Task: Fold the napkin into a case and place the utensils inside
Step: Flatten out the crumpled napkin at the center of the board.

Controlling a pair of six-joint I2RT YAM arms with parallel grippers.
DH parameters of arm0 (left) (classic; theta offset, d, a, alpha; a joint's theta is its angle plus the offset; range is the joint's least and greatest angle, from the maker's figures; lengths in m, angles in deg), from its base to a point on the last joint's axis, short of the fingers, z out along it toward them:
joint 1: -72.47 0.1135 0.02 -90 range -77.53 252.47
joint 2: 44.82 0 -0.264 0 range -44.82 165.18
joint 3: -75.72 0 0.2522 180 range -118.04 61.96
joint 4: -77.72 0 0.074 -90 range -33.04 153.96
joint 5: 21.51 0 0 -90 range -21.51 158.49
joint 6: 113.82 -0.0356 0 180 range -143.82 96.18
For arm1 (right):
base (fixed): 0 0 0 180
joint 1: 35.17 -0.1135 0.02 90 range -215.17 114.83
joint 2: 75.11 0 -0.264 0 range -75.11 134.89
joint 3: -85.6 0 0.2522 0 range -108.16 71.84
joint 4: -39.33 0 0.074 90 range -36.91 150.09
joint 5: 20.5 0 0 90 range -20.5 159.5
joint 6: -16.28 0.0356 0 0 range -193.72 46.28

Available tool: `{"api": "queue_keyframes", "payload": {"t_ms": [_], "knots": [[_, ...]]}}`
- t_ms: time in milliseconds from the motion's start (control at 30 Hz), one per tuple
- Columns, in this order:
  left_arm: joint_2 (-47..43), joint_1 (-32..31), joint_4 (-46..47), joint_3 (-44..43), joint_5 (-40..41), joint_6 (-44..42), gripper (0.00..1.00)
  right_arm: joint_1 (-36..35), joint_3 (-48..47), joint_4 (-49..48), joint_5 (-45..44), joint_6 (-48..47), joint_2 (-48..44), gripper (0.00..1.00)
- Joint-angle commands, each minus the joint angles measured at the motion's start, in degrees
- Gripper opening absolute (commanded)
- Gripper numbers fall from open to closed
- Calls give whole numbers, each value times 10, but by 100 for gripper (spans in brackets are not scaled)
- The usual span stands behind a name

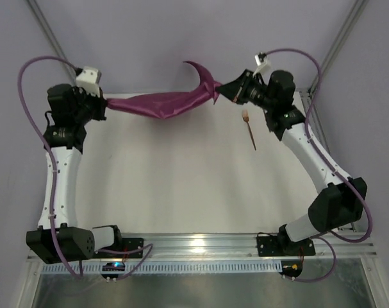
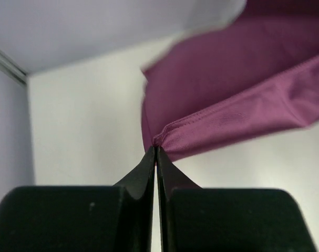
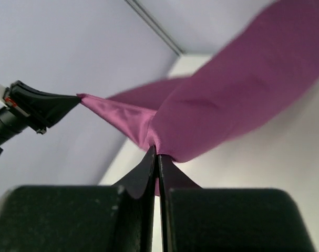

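Observation:
The magenta-purple napkin [image 1: 162, 104] hangs stretched in the air over the table's far edge, held at both ends. My left gripper [image 1: 107, 104] is shut on its left corner [image 2: 155, 142]. My right gripper [image 1: 218, 95] is shut on its right end [image 3: 158, 148], where a loose corner curls up behind. The cloth sags in folds between the two, a rumpled band rather than a case. A copper-coloured fork [image 1: 249, 128] lies on the white table just below the right gripper. I see no knife in any view.
The white table [image 1: 181, 179] stretches towards me below the cloth. Purple walls and metal frame posts [image 1: 50, 32] close the far side. The left gripper [image 3: 43, 107] shows across from the right wrist camera.

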Motion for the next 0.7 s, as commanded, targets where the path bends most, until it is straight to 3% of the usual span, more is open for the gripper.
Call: {"api": "queue_keyframes", "payload": {"t_ms": [0,200,300,333,467,567,667], "knots": [[-18,0,44,172,-78,-79,0,0,205,-99,6,12,3,4],[-33,-17,86,419,-83,-220,0,-14,442,-212,-18,41,58,9],[-21,-18,87,458,-66,-263,0,-14,518,-256,-43,68,91,17],[-18,-18,83,472,-60,-273,0,-14,529,-254,-54,68,90,24],[-28,-18,65,486,-38,-302,0,-16,559,-203,-110,47,36,42],[-49,-17,48,493,-41,-315,0,-18,546,-79,-175,4,-30,55],[-75,-17,37,504,-47,-322,0,-29,528,27,-265,-44,-99,59]]}}
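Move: Each hand still holds a near corner of the napkin, stretched between them nearly 40 cm above the board. The left hand's landing spot on bare board lies about 12 cm back, 2 cm right and 36 cm below; the board's centre is some 30 cm right and 4 cm back. The right hand's spot is about 11 cm back, 3 cm right and 39 cm down, with the fork roughly 6 cm ahead and 18 cm right, on the board. Both hands whip the stretched napkin down and back towards themselves onto the board, dropping about 32 cm on the left and 38 cm on the right while drawing back some 12 cm, finger tips tipping down as they go. Near the board the right hand opens past half and lets go of its corner, then eases a few centimetres right and slightly up, while the left hand stops low, turned some 20 degrees clockwise, and keeps its corner pinched. ##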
